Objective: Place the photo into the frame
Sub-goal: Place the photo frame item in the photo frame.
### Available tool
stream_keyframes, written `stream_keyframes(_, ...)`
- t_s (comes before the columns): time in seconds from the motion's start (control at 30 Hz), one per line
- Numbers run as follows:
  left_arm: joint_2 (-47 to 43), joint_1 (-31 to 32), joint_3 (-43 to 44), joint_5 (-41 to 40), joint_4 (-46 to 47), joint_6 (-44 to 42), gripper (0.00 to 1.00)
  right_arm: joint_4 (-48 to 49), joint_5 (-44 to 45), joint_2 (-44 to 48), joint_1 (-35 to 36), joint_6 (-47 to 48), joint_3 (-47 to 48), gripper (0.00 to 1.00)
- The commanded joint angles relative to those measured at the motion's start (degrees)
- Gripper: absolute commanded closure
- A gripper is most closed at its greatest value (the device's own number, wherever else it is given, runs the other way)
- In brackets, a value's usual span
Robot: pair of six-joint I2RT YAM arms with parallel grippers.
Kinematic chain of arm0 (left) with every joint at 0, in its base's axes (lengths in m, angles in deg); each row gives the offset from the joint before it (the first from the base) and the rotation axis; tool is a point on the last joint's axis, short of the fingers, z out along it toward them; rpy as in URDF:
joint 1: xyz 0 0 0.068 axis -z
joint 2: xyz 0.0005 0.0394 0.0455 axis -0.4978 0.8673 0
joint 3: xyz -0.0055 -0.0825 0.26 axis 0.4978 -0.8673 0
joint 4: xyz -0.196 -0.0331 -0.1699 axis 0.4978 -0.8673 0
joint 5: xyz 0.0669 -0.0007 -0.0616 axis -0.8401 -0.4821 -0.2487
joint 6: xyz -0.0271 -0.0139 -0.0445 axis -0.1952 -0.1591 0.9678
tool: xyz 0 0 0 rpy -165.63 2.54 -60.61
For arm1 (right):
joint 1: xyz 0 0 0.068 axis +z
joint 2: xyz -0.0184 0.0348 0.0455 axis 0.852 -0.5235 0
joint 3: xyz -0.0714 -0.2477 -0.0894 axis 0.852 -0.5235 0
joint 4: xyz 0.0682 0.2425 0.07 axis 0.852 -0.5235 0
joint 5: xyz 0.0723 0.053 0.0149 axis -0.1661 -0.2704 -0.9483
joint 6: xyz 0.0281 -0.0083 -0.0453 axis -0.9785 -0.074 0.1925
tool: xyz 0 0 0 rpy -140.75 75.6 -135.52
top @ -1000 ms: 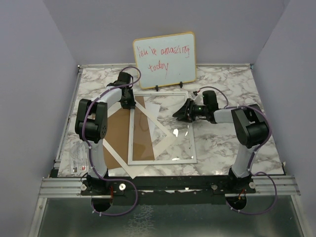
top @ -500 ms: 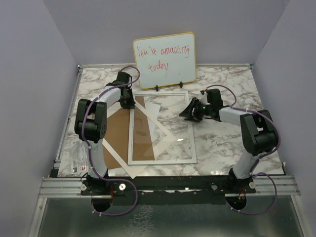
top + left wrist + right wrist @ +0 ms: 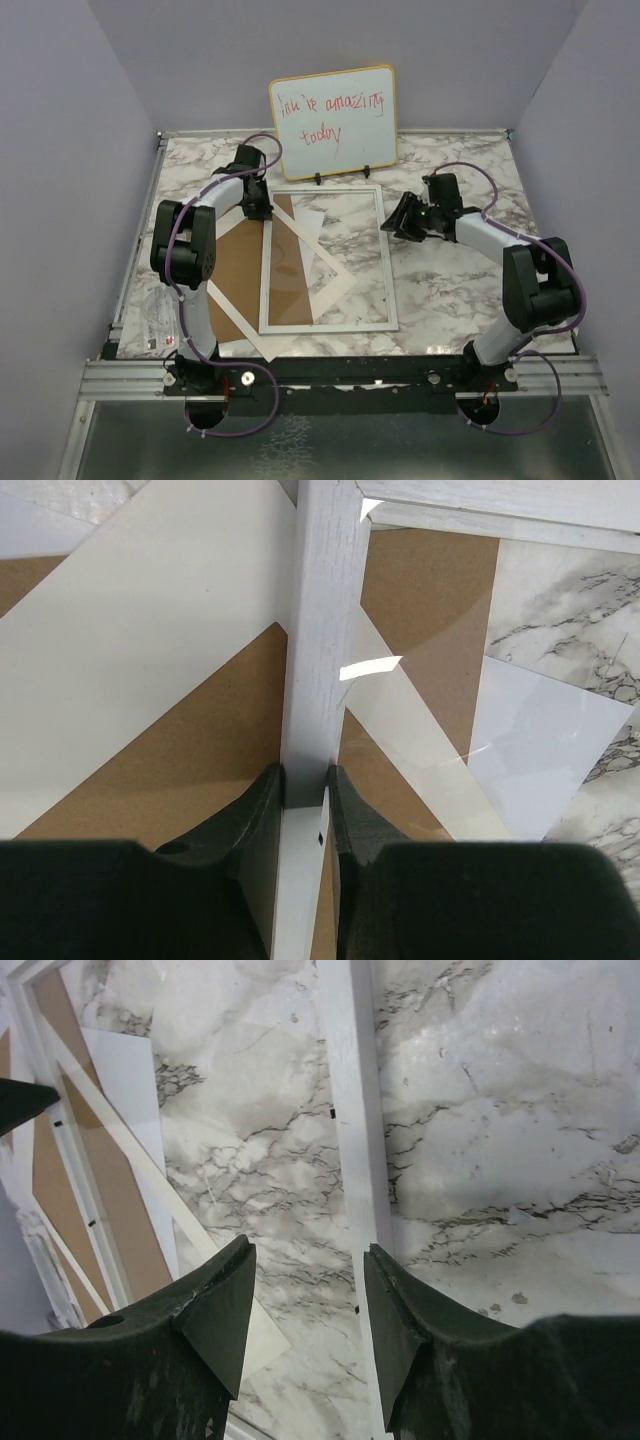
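Observation:
The frame (image 3: pixel 330 326), a thin white rim round a clear pane, lies flat on the marble table. My left gripper (image 3: pixel 258 206) is shut on its left rim near the far corner; in the left wrist view the black fingers (image 3: pixel 262 798) squeeze the white rim (image 3: pixel 325 630) from both sides. The photo (image 3: pixel 306 222) lies white side up beneath the pane near the far edge, and shows as a white sheet (image 3: pixel 545 740) in the left wrist view and at the left (image 3: pixel 125 1070) of the right wrist view. My right gripper (image 3: pixel 398 221) hangs open over the right rim (image 3: pixel 350 1130), holding nothing.
A white mat (image 3: pixel 325 268) and a brown backing board (image 3: pixel 235 265) lie askew under the frame's left half. A whiteboard (image 3: pixel 333 108) with red writing stands at the back. A clear plastic bag (image 3: pixel 160 320) lies at the near left edge.
My right gripper has moved right, from above the pane to over the frame's right rim, staying open. The left gripper has kept its hold on the left rim.

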Motion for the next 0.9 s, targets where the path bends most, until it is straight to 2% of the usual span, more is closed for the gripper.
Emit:
stream_keyframes(0.0,3.1,-0.36,-0.81,-0.07,-4.59,-1.47,0.95,-4.06,3.34,-1.17,-0.2,3.94,1.22,0.47)
stream_keyframes(0.53,-0.63,-0.35,2.52,8.55,-3.67,0.79,0.47,-9.16,-0.28,-4.93,0.07,9.48,2.13,0.47)
stream_keyframes(0.77,-2.6,-0.34,0.89,9.95,-3.1,1.7,0.34,-9.69,-2.54,-5.14,0.3,9.67,1.82,0.47)
stream_keyframes(0.87,-2.48,-0.29,-0.44,11.35,-3.1,2.15,0.31,-9.98,-4.91,-5.94,0.36,9.5,2.63,0.47)
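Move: My left fingers are shut on the frame's left bar, near its far corner. From that hand the far bar's middle lies about 8 cm ahead and 13 cm right, and the brown sheet's middle some 14 cm back and 2 cm left. The right bar's near-central stretch is about 3 cm back from my right hand, with no sideways offset, and 5 cm below. From that hand the cream strip's middle lies around 17 cm left and 1 cm back. I let the frame's left bar go: after a short hold my left fingers spread well apart, and that hand slides about 2 cm right and 1 cm up and back, tipping slightly, its outer finger still close beside the bar. Meanwhile my right hand, fingers kept half open, sinks nearly 4 cm and draws back 3 cm, down towards the frame's right bar to bring it between the fingertips. ##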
